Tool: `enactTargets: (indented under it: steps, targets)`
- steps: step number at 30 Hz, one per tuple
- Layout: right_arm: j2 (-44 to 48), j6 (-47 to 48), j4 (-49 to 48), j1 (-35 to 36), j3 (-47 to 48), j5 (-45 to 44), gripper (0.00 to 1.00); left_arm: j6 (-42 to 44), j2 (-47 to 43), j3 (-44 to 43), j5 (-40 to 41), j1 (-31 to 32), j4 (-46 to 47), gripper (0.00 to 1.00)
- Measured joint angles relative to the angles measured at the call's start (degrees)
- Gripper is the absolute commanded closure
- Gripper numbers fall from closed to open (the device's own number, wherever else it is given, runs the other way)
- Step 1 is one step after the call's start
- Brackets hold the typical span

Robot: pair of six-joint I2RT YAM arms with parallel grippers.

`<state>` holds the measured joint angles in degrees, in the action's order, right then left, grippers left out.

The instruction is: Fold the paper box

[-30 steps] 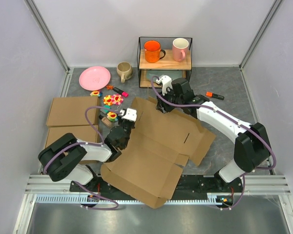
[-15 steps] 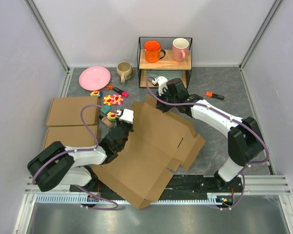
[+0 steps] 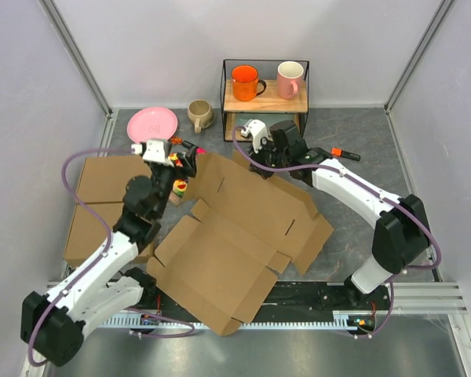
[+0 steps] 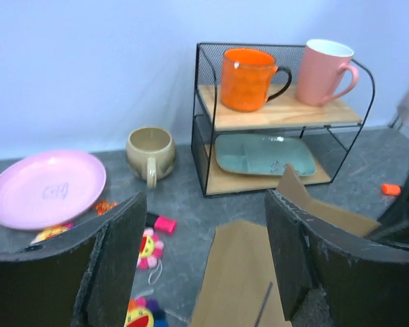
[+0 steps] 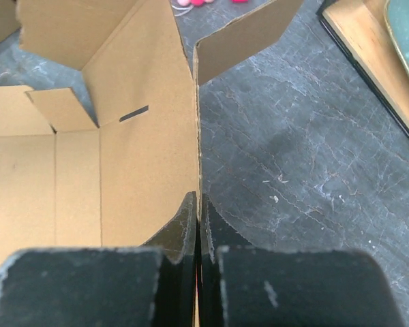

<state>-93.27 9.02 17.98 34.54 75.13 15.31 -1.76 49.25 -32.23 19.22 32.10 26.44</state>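
The paper box (image 3: pixel 235 236) is a brown die-cut sheet lying mostly open in the middle of the table, with some flaps raised. My right gripper (image 3: pixel 268 166) reaches over its far edge. In the right wrist view the gripper (image 5: pixel 198 221) is shut on the thin upright cardboard edge (image 5: pixel 197 146) of the box. My left gripper (image 3: pixel 190 163) hangs above the box's far left corner, apart from it. In the left wrist view it (image 4: pixel 204 259) is open, with a cardboard flap (image 4: pixel 238 279), flower toys and a pink marker below.
Two flat ready-made boxes (image 3: pixel 110 179) lie at the left. Behind are a pink plate (image 3: pixel 151 124), a beige mug (image 3: pixel 198 114) and a wire rack (image 3: pixel 265 102) holding an orange mug (image 3: pixel 244 82) and a pink mug (image 3: pixel 289 78). Flower toys (image 4: pixel 148 246) lie under the left gripper. An orange marker (image 3: pixel 345 152) lies at the right.
My left gripper let go of the box, opened and swung up toward the back left. My right gripper closed on the box's far edge. The sheet shifted left.
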Motion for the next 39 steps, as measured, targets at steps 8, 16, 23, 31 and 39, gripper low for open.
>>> enactTargets:
  steps: [8,16,23,31,39]
  targets:
    - [12.28,5.35,3.26,-0.24,-3.82,2.95,1.0,-4.76,16.76,-12.68,-36.63,-13.29,-4.15,0.07]
    - [16.48,6.19,4.83,-0.26,-5.4,1.57,1.0,-12.72,24.65,-18.14,-53.81,-14.75,-5.38,0.01]
    - [15.15,5.31,7.39,0.68,-5.4,-3.39,1.0,-19.28,25.42,-30.18,-48.48,-14.78,-14.69,0.0]
    - [12.57,4.04,9.05,3.26,-5.4,-7.76,1.0,-21.86,31.34,-45.48,-40.26,-11.13,-28.48,0.0]
    - [12.55,3.61,9.18,4.72,-5.35,-9.2,1.0,-19.76,40.06,-52.37,-33.66,-4.5,-40.65,0.01]
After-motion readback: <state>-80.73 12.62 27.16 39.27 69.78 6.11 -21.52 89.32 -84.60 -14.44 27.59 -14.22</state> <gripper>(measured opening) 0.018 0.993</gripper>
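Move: The box's small far flap, beside the edge the right hand already pinches, lies about 13 cm right of the left hand, 6 cm farther out and 13 cm lower. From the right hand it lies roughly 4 cm ahead and 7 cm left, about level. From the left hand, the rack stands some 28 cm ahead, 22 cm right and 15 cm lower; the toy flowers lie about 8 cm ahead, 9 cm left and 26 cm down. Opening, left hand swings about 15 cm right and forward towards the flap; right hand draws pinched edge back. ##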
